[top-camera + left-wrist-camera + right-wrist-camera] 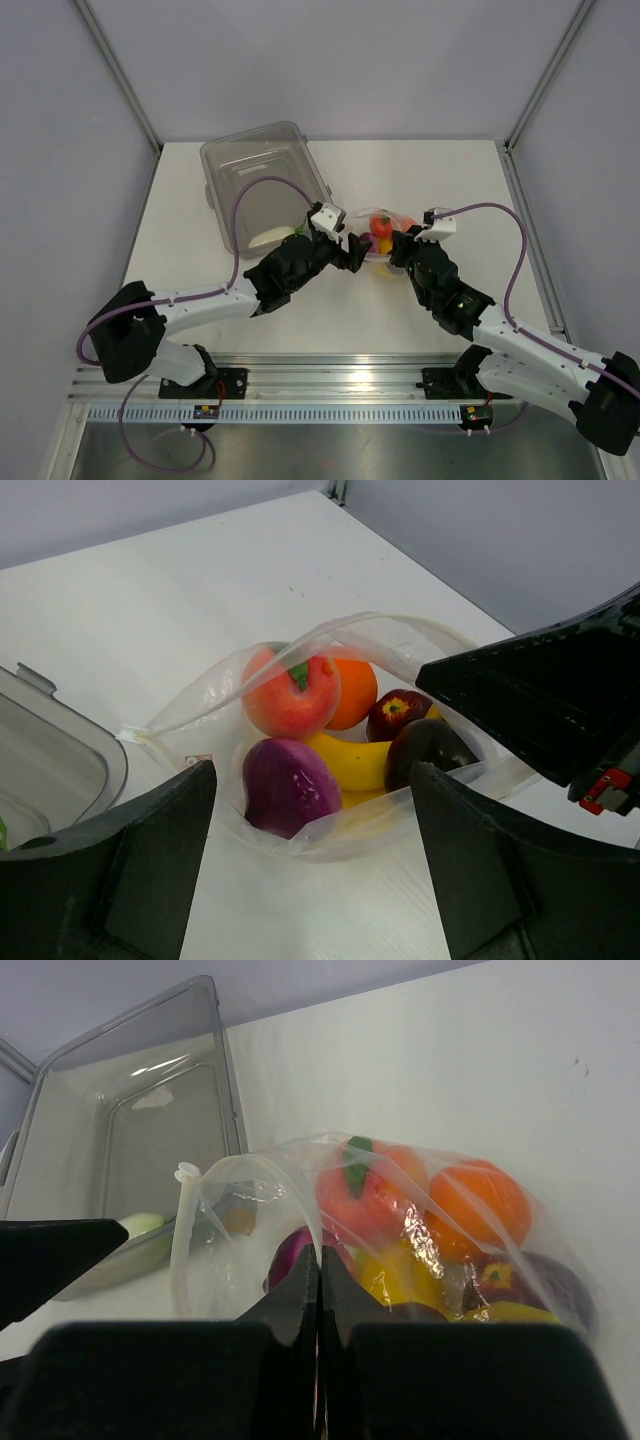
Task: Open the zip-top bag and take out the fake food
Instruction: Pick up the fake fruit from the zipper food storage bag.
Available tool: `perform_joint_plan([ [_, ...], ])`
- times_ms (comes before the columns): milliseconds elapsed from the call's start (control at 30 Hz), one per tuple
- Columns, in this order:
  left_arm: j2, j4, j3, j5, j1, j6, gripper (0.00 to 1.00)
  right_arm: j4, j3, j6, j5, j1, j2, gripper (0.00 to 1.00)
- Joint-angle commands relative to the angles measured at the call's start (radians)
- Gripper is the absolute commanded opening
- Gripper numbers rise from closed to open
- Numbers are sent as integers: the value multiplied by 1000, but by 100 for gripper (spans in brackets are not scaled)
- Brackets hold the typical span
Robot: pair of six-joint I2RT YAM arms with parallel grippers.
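The zip-top bag [384, 236] lies mid-table with its mouth gaping toward my left gripper [350, 252]. Through the opening [330, 630] I see the fake food: a peach [290, 695], an orange [352, 690], a purple round piece [290, 785], a yellow banana [350, 760], a dark red apple [397, 712] and a dark piece [430, 745]. My left gripper [312, 780] stands open right at the bag's near lip, holding nothing. My right gripper [320, 1252] is shut on the bag's upper film [250, 1190], holding the mouth up.
A rigid clear tub [262, 180] stands just left of the bag, with a pale radish-like piece [140, 1225] lying in it. The tub's corner [60, 740] is close beside my left finger. Grey walls close off the table's far edge and both sides.
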Motion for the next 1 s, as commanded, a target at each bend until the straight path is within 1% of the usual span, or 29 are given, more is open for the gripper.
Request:
perform_joint_plan([
  [0,35,32,56,30,-5,15,81,10,54,-21,-14,17,-20,0],
  [267,119,35,102,55,-4,-12,81,10,48,-17,-37,17,-41,0],
  [400,151,40,119,84,-2,-22,81,11,48,-17,-46,17,-38,3],
  [500,177,41,132,98,-2,-25,81,10,48,-17,-43,17,-38,11],
  [533,182,40,136,102,-2,-27,81,10,48,-15,-40,17,-40,20],
  [600,194,40,142,119,-1,-27,81,10,42,-15,-23,17,-48,27],
  [700,205,26,151,127,-1,-21,81,11,36,-6,-2,17,-57,30],
  [800,219,21,155,133,10,-28,81,16,25,0,28,17,-64,30],
  [933,223,20,138,148,28,-64,80,18,14,15,75,17,-80,32],
  [967,220,28,129,154,31,-79,80,18,11,21,86,17,-89,34],
])
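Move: The purple fruit in the open bag lies about 6 cm ahead of the left hand, 4 cm to its right and 8 cm below. From the left hand, the peach sits roughly 10 cm ahead, 7 cm right and 6 cm down; the banana is some 5 cm ahead, 8 cm right and 9 cm down. From the right hand, the purple fruit is about 3 cm ahead, 6 cm left and 5 cm below. Left hand, still open, sinks about 5 cm and shifts 4 cm right towards the purple fruit; right fingers part slightly. ##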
